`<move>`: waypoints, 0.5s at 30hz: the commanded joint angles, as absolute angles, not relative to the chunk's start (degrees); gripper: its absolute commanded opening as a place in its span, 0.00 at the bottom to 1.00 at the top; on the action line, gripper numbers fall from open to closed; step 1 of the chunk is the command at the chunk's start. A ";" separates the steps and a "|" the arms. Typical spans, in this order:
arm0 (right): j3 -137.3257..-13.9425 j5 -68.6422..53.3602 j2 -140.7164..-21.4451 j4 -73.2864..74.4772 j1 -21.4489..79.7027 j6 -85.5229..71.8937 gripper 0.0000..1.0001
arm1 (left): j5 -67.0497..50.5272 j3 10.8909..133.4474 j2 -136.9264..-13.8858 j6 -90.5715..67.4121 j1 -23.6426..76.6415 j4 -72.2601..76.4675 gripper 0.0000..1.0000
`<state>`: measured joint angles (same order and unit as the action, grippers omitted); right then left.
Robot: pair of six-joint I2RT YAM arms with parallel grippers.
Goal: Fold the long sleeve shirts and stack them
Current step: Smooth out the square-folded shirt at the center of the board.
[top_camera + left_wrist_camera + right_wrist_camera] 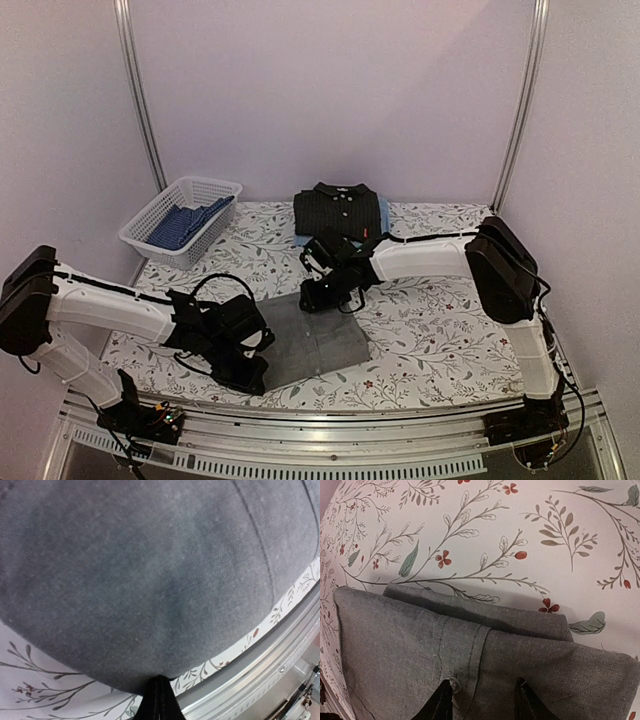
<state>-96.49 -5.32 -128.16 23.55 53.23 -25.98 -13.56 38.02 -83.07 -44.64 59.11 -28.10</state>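
A plain mid-grey shirt [318,340] lies folded near the table's front middle. It fills the left wrist view [150,570] and the lower half of the right wrist view [470,655]. My left gripper [254,377] is at its near left corner, fingers pressed together [159,702] on the cloth's edge. My right gripper [316,296] is open over its far edge [483,700], a finger on either side of the button placket. A black shirt [338,212] with pale buttons lies folded at the back on a light blue one [385,212].
A white lattice basket [146,218] stands at the back left with blue cloth [188,224] in it. The table's metal front rail [260,660] runs just beside the left gripper. Floral tablecloth [440,320] covers the table.
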 commanded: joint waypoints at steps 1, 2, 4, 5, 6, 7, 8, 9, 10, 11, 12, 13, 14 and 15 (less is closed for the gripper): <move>-95.63 -3.05 -131.05 23.84 53.31 -28.06 0.41 | -14.90 36.24 -85.34 -45.53 60.79 -26.77 0.00; -94.04 -2.13 -130.78 23.78 52.96 -29.13 0.41 | -14.41 36.49 -85.68 -45.41 60.68 -26.81 0.00; -90.45 -0.70 -129.26 23.53 51.76 -31.00 0.41 | -13.71 37.26 -86.57 -44.71 60.57 -26.61 0.00; -88.22 -0.32 -128.40 23.13 51.05 -31.81 0.41 | -13.29 37.80 -87.35 -44.28 60.36 -26.55 0.00; -85.93 -0.27 -126.95 22.43 50.23 -32.85 0.41 | -13.09 38.55 -88.20 -43.62 60.09 -26.47 0.00; -83.27 1.46 -124.63 21.30 49.52 -33.44 0.41 | -13.02 39.36 -89.23 -42.95 59.76 -26.41 0.00; -80.11 1.68 -123.20 20.07 48.75 -34.12 0.41 | -12.86 40.24 -90.28 -41.99 59.42 -26.33 0.00; -78.49 1.48 -121.39 19.06 48.09 -34.58 0.41 | -12.73 41.31 -91.25 -41.15 58.96 -26.23 0.00; -77.45 1.34 -120.26 18.57 47.58 -34.77 0.42 | -12.55 42.51 -92.29 -40.44 58.51 -26.22 0.00; -77.02 1.50 -118.77 18.54 47.40 -34.81 0.42 | -12.39 43.71 -93.21 -39.65 58.08 -26.33 0.00; -77.05 1.65 -118.09 18.79 47.38 -34.61 0.42 | -12.13 44.94 -94.15 -38.87 57.57 -26.52 0.00; -77.16 1.74 -117.34 19.00 47.30 -34.31 0.42 | -12.04 46.00 -94.90 -38.21 57.13 -26.76 0.00; -77.28 1.73 -116.26 19.16 47.34 -34.01 0.43 | -11.90 47.11 -95.50 -37.47 56.66 -27.03 0.00; -77.41 1.86 -115.59 19.31 47.36 -33.75 0.44 | -11.56 48.25 -95.99 -36.94 56.25 -27.56 0.00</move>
<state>-78.56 -1.43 -118.61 16.43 48.16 -33.15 -14.55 45.89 -92.66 -40.71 58.17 -25.69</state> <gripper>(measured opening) 0.428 0.003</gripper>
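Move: The grey square-folded shirt's middle is about 13 cm to the right of my left hand and 12 cm ahead, practically at its height; my left fingertips are at its near left corner, with the board's front rail about 5 cm behind them. From my right hand, over the far edge, the shirt's middle is some 11 cm back, 1 cm right and 2 cm below. The black shirt stack lies about 26 cm ahead and 8 cm right of my right hand. I lower my right hand about 2 cm with its fingers still parted, pressing them down on the far part of the shirt beside the button strip, then drag it roughly 8 cm to the right while turning clockwise. My left hand, fingers still shut at the near left corner, sinks a touch, then drags along more slowly to the right and a little forward, about 4 cm. ##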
